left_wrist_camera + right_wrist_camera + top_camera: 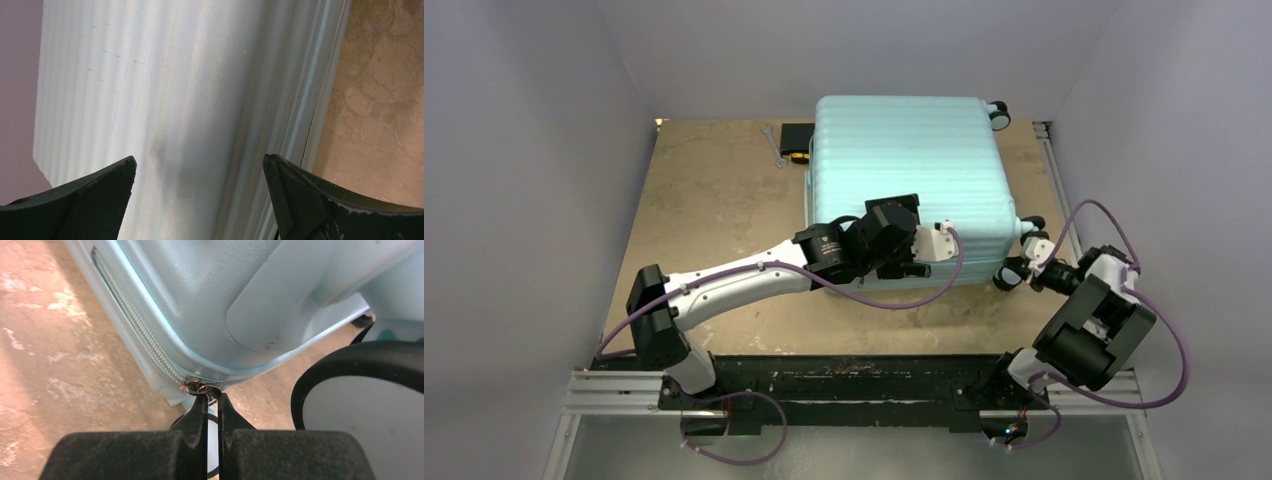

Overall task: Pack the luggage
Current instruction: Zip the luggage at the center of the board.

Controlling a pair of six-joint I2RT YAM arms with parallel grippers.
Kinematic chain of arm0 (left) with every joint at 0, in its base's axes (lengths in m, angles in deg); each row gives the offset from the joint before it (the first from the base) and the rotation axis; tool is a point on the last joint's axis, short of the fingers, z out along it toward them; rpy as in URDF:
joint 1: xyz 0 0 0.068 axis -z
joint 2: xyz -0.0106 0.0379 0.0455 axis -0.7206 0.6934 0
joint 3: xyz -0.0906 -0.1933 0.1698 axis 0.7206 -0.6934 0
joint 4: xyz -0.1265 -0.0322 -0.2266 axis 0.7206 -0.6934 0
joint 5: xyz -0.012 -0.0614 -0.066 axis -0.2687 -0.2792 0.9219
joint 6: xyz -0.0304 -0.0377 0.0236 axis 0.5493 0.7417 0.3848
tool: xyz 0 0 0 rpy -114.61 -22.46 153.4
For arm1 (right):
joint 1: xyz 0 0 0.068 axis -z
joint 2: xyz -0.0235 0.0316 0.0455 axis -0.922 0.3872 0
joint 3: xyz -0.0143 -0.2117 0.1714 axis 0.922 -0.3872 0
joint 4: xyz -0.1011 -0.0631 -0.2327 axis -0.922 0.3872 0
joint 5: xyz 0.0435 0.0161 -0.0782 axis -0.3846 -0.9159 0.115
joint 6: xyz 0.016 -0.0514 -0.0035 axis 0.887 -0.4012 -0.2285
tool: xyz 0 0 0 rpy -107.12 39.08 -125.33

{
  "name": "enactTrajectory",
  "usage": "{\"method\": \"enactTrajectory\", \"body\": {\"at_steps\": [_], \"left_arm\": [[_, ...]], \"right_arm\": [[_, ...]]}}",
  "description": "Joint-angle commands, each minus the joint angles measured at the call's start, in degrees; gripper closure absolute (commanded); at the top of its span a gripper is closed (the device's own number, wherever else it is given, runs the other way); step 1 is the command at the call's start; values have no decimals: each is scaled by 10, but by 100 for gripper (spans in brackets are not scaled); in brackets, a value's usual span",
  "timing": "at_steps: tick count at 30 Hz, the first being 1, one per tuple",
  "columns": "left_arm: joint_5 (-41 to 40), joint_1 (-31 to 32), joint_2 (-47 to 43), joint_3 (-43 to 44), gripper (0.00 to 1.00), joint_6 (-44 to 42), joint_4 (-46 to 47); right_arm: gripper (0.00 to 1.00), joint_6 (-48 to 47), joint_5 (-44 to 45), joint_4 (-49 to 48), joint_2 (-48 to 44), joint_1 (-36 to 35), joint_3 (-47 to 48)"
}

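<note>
The luggage (904, 180), a pale mint ribbed hard-shell case, lies flat and closed on the table, wheels to the right. My left gripper (911, 266) hovers over its near edge, and in the left wrist view the gripper (199, 159) stands open above the ribbed shell (175, 85) with nothing between the fingers. My right gripper (1016, 272) is at the near right corner by a wheel (1007, 278). In the right wrist view this gripper (212, 396) is shut, its tips pinching the metal zipper pull (196, 386) at the end of the zipper track (135, 325).
A black-and-yellow object (796, 140) and a small wrench (774, 145) lie at the back, left of the case. A black-and-white wheel (370, 405) sits close to the right of my right fingers. A metal rail (1049, 160) runs along the table's right edge; grey walls enclose three sides.
</note>
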Motion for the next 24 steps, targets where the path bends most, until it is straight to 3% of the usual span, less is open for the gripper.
{"method": "enactTrajectory", "body": {"at_steps": [1,6,11,13,19,24], "left_arm": [[12,2,-44,6,1,-18,-16],[23,2,-37,8,1,-10,-22],[23,2,-42,-6,1,-12,-12],[21,2,-45,-9,1,-13,-10],[18,2,-48,-11,1,-13,-9],[16,2,-43,-10,1,-13,-8]], "right_arm": [[100,-115,-9,62,-34,-55,-31],[99,-77,-28,67,-18,-49,-4],[55,-67,-1,68,30,-30,20],[47,-70,-3,68,41,-23,29],[45,-76,-13,70,76,-11,55],[45,-101,-8,69,31,-13,22]]}}
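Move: The right hand already pinches the zip pull of the luggage, about 1 cm ahead and 1 cm left of it, at its height. The lower caster wheel is some 4 cm left, 1 cm back and 5 cm below; the upper wheel about 7 cm ahead, 2 cm right and 7 cm above. From the open left hand, the luggage's middle lies roughly 12 cm ahead, straight on, 10 cm below; the zip pull 22 cm right, 5 cm back, 13 cm below. Leftward first, about 2.5 cm and slightly back, the right hand pulls the zip pull at the luggage's front right corner; its fingers then open about halfway and let go, and it sinks some 2 cm, easing 1.5 cm back right while tipping down about 10 degrees. The left hand, still wide open at the luggage's front edge, shifts about 1 cm left and back, rising briefly and mostly settling again. ##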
